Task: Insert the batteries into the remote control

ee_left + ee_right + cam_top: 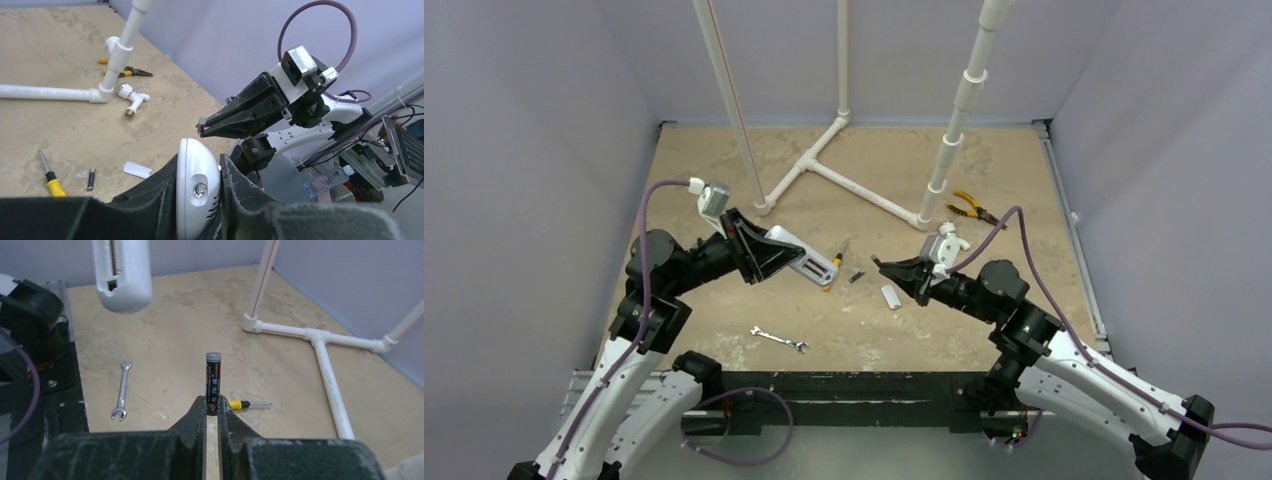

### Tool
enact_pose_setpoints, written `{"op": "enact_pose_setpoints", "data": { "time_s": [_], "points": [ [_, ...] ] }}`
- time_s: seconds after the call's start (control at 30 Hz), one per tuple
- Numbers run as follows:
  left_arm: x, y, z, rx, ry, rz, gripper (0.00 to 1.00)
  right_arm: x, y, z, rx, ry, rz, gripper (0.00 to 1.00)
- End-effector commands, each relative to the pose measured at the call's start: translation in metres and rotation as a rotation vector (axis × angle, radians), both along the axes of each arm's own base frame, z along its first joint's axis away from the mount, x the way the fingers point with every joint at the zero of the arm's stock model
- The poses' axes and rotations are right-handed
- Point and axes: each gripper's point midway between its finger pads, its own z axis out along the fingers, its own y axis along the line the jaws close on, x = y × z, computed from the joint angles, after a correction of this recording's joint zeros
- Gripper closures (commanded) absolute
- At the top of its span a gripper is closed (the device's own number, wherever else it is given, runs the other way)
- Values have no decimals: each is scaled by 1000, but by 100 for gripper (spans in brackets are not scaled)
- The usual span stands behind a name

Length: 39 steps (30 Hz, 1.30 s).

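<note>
My left gripper (pixel 199 160) is shut on the white remote control (pixel 196 182), lifted above the table; in the top view the remote control (pixel 816 266) sticks out of that gripper (pixel 786 255) toward the right. In the right wrist view the remote control (pixel 122 275) hangs at the upper left, its open battery slot showing. My right gripper (pixel 212 409) is shut on the lower end of a black battery (pixel 213 377) that stands upright out of the fingertips. The right gripper (pixel 882 265) points left, a short gap from the remote's end. A second battery (pixel 91 178) lies on the table.
A small white cover (pixel 891 296) lies below the right gripper. A yellow-handled screwdriver (pixel 245 404) and a wrench (pixel 779 340) lie on the table. Yellow-handled pliers (pixel 972 208) and a white pipe frame (pixel 844 180) stand toward the back.
</note>
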Motion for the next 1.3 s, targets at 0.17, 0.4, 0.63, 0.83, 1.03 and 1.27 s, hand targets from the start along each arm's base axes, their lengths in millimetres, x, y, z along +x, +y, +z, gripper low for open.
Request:
{"op": "enact_pose_setpoints", "data": {
  "time_s": [0.17,0.4,0.63,0.83,1.03,1.27],
  "points": [
    [-26,-10,24,-92,-215,-140,100,-46,17,23,-58,-261,322,100],
    [-39,-12,23,-103,-333,-201,100,-60,17,29,-60,-334,397,100],
    [-47,-14,26,-100,-400,-248,100,-68,11,40,-46,-417,409,100],
    [-58,-14,29,-99,-448,-295,100,-77,12,32,-89,-500,478,100],
    [-64,-12,32,-94,-468,-307,100,-84,12,32,-80,-590,509,100],
    [-63,-13,31,-97,-456,-304,100,-83,12,32,-79,-600,508,100]
  ]
}}
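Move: The remote's battery bay, held up by the left hand, lies about 14 cm to the left of the right hand, some 3 cm back and 8 cm higher. On the table 25 cm below the right hand, the loose battery is 10 cm ahead and 6 cm left, the battery cover 5 cm ahead and 2 cm right. From the left hand, the battery in the right fingers is about 17 cm right, 3 cm ahead and 8 cm lower. The remote and the pinched battery are drawn back towards the robot together while being turned to face each other. The right hand, keeping its grip on the battery, travels back about 8 cm with a slight rise, swinging its fingers some 30 degrees counter-clockwise and tipping them upward. The left keeps hold of the remote, coming back about 6 cm and slightly up, turning clockwise and tilting its fingers up. ##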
